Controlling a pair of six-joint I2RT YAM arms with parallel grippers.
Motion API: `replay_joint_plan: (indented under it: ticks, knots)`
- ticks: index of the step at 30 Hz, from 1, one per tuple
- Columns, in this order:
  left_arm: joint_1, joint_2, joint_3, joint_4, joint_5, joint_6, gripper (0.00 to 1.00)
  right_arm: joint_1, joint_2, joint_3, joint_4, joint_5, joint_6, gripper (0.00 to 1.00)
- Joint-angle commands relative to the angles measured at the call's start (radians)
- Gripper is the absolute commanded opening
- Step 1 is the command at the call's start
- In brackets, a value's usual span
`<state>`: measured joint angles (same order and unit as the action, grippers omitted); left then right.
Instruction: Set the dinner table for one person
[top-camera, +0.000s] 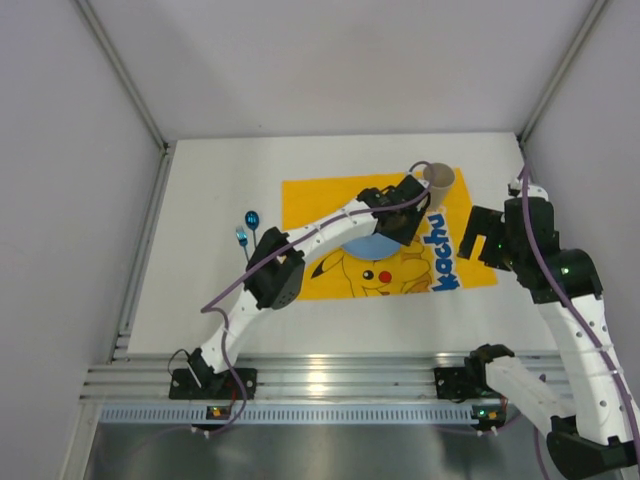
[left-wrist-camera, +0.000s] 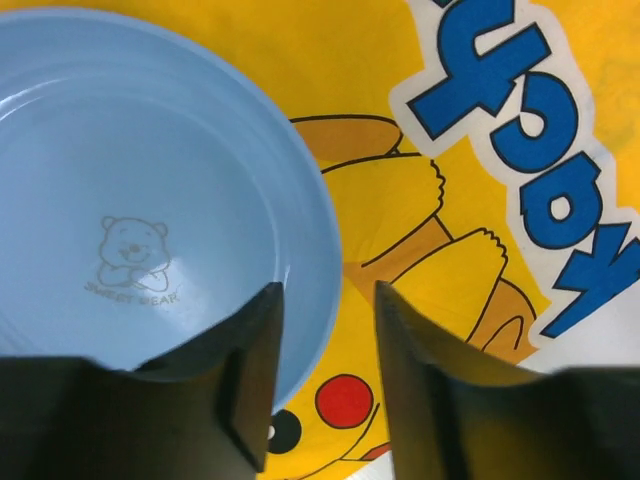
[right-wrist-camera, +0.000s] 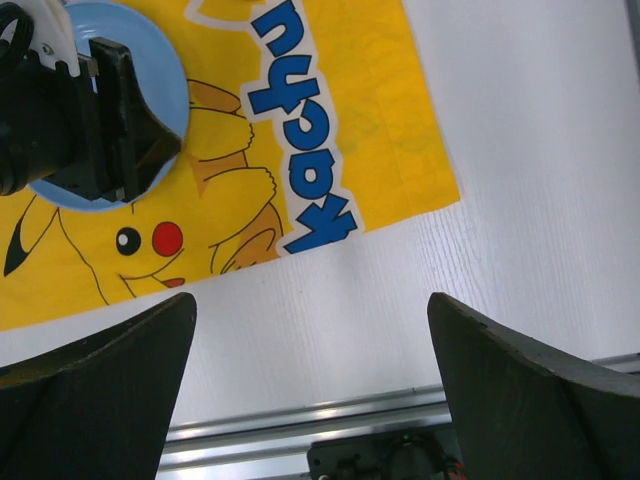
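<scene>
The white dinner table carries a yellow Pikachu-print mat. A light blue plate with a bear print lies on the mat. My left gripper hovers over the plate's right edge. In the left wrist view the gripper is open. One finger is over the plate, the other over the mat, and the rim lies between them. My right gripper is wide open and empty above the bare table, right of the mat.
A brown cup stands at the mat's far right corner. Two small blue-ended utensils lie on the table left of the mat. An aluminium rail runs along the near edge. Grey walls enclose three sides.
</scene>
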<state>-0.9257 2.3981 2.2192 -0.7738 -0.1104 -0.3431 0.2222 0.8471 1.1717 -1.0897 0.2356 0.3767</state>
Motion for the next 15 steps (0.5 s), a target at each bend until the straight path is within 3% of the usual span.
replay_joint_plan:
  ticks: [1, 2, 3, 5, 8, 9, 15]
  knots:
    - [-0.007, -0.059, -0.044, 0.077, 0.040, -0.036, 0.52, 0.005, 0.003, 0.000, 0.007, 0.022, -0.010, 1.00]
    - [-0.007, -0.077, -0.061, 0.087, 0.041, -0.036, 0.55, 0.003, 0.009, -0.004, 0.013, 0.016, -0.010, 1.00]
    - [-0.005, -0.098, -0.076, 0.091, 0.041, -0.037, 0.69, 0.005, 0.010, -0.006, 0.028, 0.013, -0.009, 1.00]
    - [0.001, -0.172, -0.111, 0.088, 0.008, -0.036, 0.79, 0.005, 0.023, -0.009, 0.042, -0.002, -0.007, 1.00]
    - [0.048, -0.319, -0.232, 0.088, -0.053, -0.037, 0.81, 0.003, 0.035, -0.007, 0.068, -0.024, -0.004, 1.00]
    - [0.073, -0.411, -0.339, 0.103, -0.055, -0.046, 0.82, 0.003, 0.035, -0.009, 0.083, -0.031, -0.002, 1.00]
    - [0.362, -0.716, -0.784, 0.171, -0.008, -0.040, 0.79, 0.006, 0.044, -0.052, 0.143, -0.088, 0.001, 1.00]
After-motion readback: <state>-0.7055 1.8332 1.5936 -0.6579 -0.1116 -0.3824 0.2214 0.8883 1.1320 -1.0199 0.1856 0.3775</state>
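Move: The fork lies some 37 cm to the left hand's left and about 5 cm back; the spoon, nearer, is about 35 cm left and 1 cm back. The fingers, already parting, straddle the blue plate's right rim, the plate's middle being about 7 cm left and 4 cm ahead; the cup stands 8 cm right and 11 cm ahead. From the high right hand, the fork lies roughly 56 cm left, 8 cm ahead and 18 cm below. The left fingers open wide off the plate's rim, then sweep about 16 cm left, rising 7, towards the cutlery. ##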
